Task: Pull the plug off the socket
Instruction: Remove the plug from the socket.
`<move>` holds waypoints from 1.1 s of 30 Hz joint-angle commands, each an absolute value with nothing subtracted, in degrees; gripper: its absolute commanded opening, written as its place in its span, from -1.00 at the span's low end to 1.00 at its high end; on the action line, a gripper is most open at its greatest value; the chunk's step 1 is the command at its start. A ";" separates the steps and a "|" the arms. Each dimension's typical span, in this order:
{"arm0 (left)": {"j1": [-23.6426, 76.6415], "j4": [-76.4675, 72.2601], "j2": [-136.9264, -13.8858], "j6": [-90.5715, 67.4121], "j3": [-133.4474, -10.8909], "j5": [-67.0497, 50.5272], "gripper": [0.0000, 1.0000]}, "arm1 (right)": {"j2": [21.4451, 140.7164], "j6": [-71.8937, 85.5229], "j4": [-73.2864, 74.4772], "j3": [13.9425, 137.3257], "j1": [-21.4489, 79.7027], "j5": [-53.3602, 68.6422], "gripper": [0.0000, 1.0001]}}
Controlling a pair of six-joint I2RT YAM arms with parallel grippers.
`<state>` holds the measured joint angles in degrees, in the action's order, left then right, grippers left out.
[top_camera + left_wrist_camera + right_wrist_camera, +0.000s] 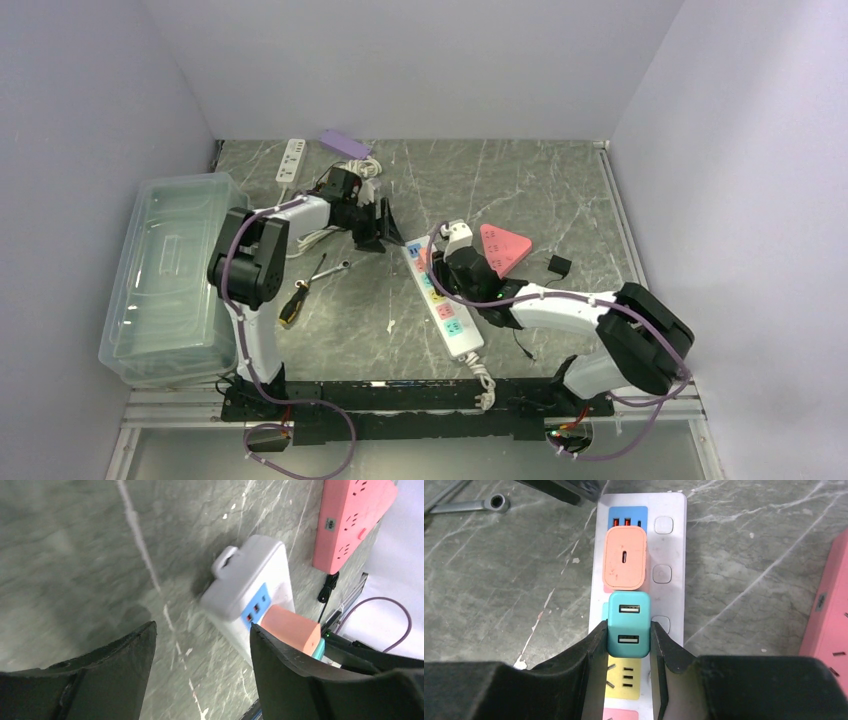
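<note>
A white power strip [458, 338] with coloured sockets lies mid-table. At its far end an orange plug [625, 559] stands in it, right behind a teal plug [628, 625] with two USB ports. My right gripper [628, 637] is shut on the teal plug, one finger pressed to each side. Beneath it a yellow socket [625, 677] lies bare. My left gripper [201, 630] is open with nothing between its fingers, hovering just beyond the strip's far end [250, 580]. The orange plug [290, 630] shows past its right finger.
A pink triangular power strip [505, 245] lies right of the white one, with a small black adapter [559, 265] beyond it. A wrench [330, 268] and a screwdriver [292, 303] lie to the left. A clear plastic bin [170, 270] fills the left edge. Another white strip [291, 160] lies at the back.
</note>
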<state>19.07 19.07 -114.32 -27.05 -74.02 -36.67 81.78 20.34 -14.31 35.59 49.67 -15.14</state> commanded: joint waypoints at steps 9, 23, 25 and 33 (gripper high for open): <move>16.88 4.55 -108.68 -35.35 -67.69 -49.30 0.49 | 70.58 22.30 -33.06 27.20 49.58 -16.00 -1.00; 19.25 -2.75 -112.14 -39.90 -66.45 -54.84 -0.14 | 70.25 21.89 -37.22 25.44 49.57 -12.16 -1.00; 19.25 -3.97 -112.30 -40.83 -66.14 -55.44 -0.26 | 70.53 21.93 -36.72 25.71 49.57 -12.60 -1.00; 19.47 -4.87 -112.73 -41.62 -66.15 -56.42 -0.64 | 72.18 21.53 -36.57 26.12 49.57 -13.61 -1.00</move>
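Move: Just to the left hand's right, about 4 cm off and roughly level in height, is the raised far end of the white power strip. The orange plug stands some 7 cm to that hand's right and 2 cm back, the teal plug about 8 cm right and 6 cm back. Between the right hand's fingers is the teal plug; the orange plug lies about 4 cm ahead and 2 cm left of it, and the pink socket 13 cm right, 6 cm ahead, lower. Keeping its pinch on the teal plug, the right hand lifts about 3 cm, easing slightly back and tilting so its left side and fingertips rise. The open left hand first swings up and a little left, then right and up, rolling some 20 degrees, ending about 4 cm higher and 3 cm to the right, where its fingers close on the strip's far end. ##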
